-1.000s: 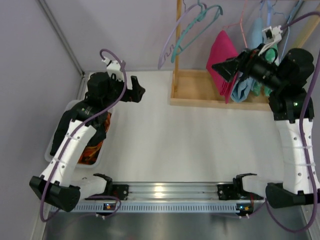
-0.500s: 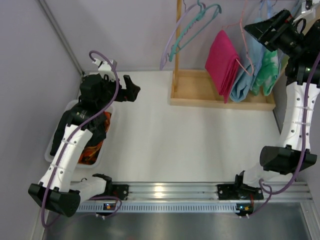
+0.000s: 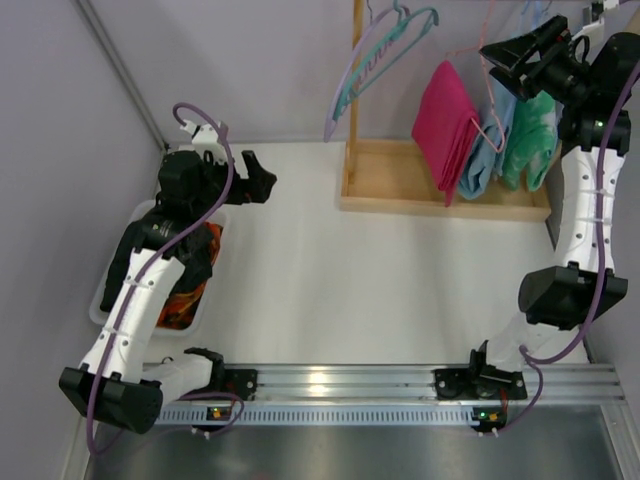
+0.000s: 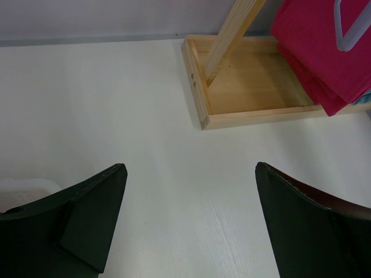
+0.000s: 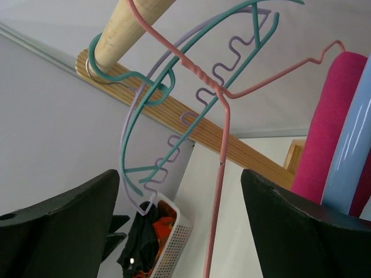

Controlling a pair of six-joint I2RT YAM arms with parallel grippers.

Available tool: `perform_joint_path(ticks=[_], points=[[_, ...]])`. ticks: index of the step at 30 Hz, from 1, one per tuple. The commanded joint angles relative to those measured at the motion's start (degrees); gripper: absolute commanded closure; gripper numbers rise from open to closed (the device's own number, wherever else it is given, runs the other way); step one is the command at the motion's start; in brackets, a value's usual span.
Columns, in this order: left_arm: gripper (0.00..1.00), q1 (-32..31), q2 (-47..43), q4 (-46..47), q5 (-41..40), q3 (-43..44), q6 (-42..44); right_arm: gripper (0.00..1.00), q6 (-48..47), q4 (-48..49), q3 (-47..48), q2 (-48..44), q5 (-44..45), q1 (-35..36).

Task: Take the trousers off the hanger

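The magenta trousers (image 3: 445, 130) hang folded over a pink wire hanger (image 5: 223, 127) on the wooden rack. In the right wrist view they show as a magenta fold (image 5: 330, 133) at the right edge. My right gripper (image 3: 492, 52) is raised to the top of the rack, just right of the trousers. It is open (image 5: 179, 179). The hanger's pink wire runs down between its fingers, nearer the right one, touching neither. My left gripper (image 3: 262, 180) is open (image 4: 190, 168) over the bare table, far left of the rack, holding nothing. The left wrist view catches the trousers (image 4: 319, 46) at top right.
Empty teal and lilac hangers (image 3: 385, 50) hang from the rod's left end. A blue garment (image 3: 490, 140) and a green one (image 3: 530, 130) hang right of the trousers. The rack's wooden base tray (image 3: 400, 185) sits below. A white basket (image 3: 200, 315) of clothes stands at the left.
My right arm has swung across at the same height from in front of the hanging clothes to just right of the trousers, and its jaws have narrowed slightly. The left gripper has drifted slightly left.
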Motion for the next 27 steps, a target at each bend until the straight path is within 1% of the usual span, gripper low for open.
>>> perform_joint_path(ticks=[1, 5, 8, 9, 10, 13, 14, 15, 18, 19, 21, 27], points=[[0.01, 0.36, -0.29, 3.62, 0.94, -0.42, -0.93, 0.13, 0.81, 0.47, 0.97, 1.31, -0.83, 2.51], [0.01, 0.44, -0.29, 3.62, 1.03, -0.33, -1.01, 0.15, 1.34, 0.02, 0.00, 1.93, -1.00, 4.97], [0.01, 0.44, -0.46, 3.62, 1.12, -0.33, -0.93, 0.21, 3.00, 2.39, -2.01, 2.10, -1.62, 5.85], [0.01, 0.44, -0.37, 3.62, 1.12, -0.42, -0.93, 0.23, 3.96, 3.70, -2.46, 2.02, -2.32, 6.03], [0.01, 0.53, -0.55, 3.62, 1.20, -0.42, -0.93, 0.29, 5.80, 5.20, -2.98, 2.10, -2.93, 6.20], [0.01, 0.53, -0.55, 3.62, 1.47, -0.68, -0.93, 0.38, 8.62, 9.85, -4.04, 2.28, -4.60, 6.90], [0.01, 0.53, -0.46, 3.62, 1.64, -0.68, -0.93, 0.40, 9.85, 11.61, -4.48, 2.46, -5.30, 7.17], [0.01, 0.53, -0.46, 3.62, 1.73, -0.68, -0.93, 0.40, 10.47, 12.50, -4.66, 2.54, -5.57, 7.34], [0.01, 0.53, -0.20, 3.62, 2.00, -0.42, -0.84, 0.48, 12.49, 15.39, -5.62, 3.07, -6.10, 7.78], [0.02, 0.53, 0.06, 3.62, 2.00, -0.24, -0.75, 0.53, 13.02, 16.19, -5.89, 3.16, -6.19, 7.96], [0.02, 0.53, 0.15, 3.62, 1.82, -0.07, -0.66, 0.57, 14.25, 17.68, -6.15, 3.69, -6.19, 8.22], [0.01, 0.53, 0.59, 3.62, 2.17, 0.46, -0.75, 0.55, 16.19, 22.25, -6.86, 4.57, -2.25, 10.24]])
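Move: The pink wire hanger's near arm lies just off the right hand's open fingers, about 3 cm to the left and 1 cm ahead, some 2 cm lower. Its pink trousers hang about 7 cm left, level in reach and 18 cm below; the blue trousers are roughly 2 cm right, 1 cm back and as low. The empty teal hanger is some 20 cm left, 3 cm ahead, 2 cm lower. From the left hand, the pink hanger's arm is about 42 cm right, 13 cm ahead and 13 cm up. Leftward about 7 cm goes the right hand, against the pink hanger's near arm and pushing it along, first level, then dipping some 2.5 cm and easing slightly forward. The hand turns about 15 degrees as it goes, mostly counter-clockwise with its left side rising, while the fingers narrow from nearly wide open to under half around the hanger's arm; a firm pinch isn't clear. ##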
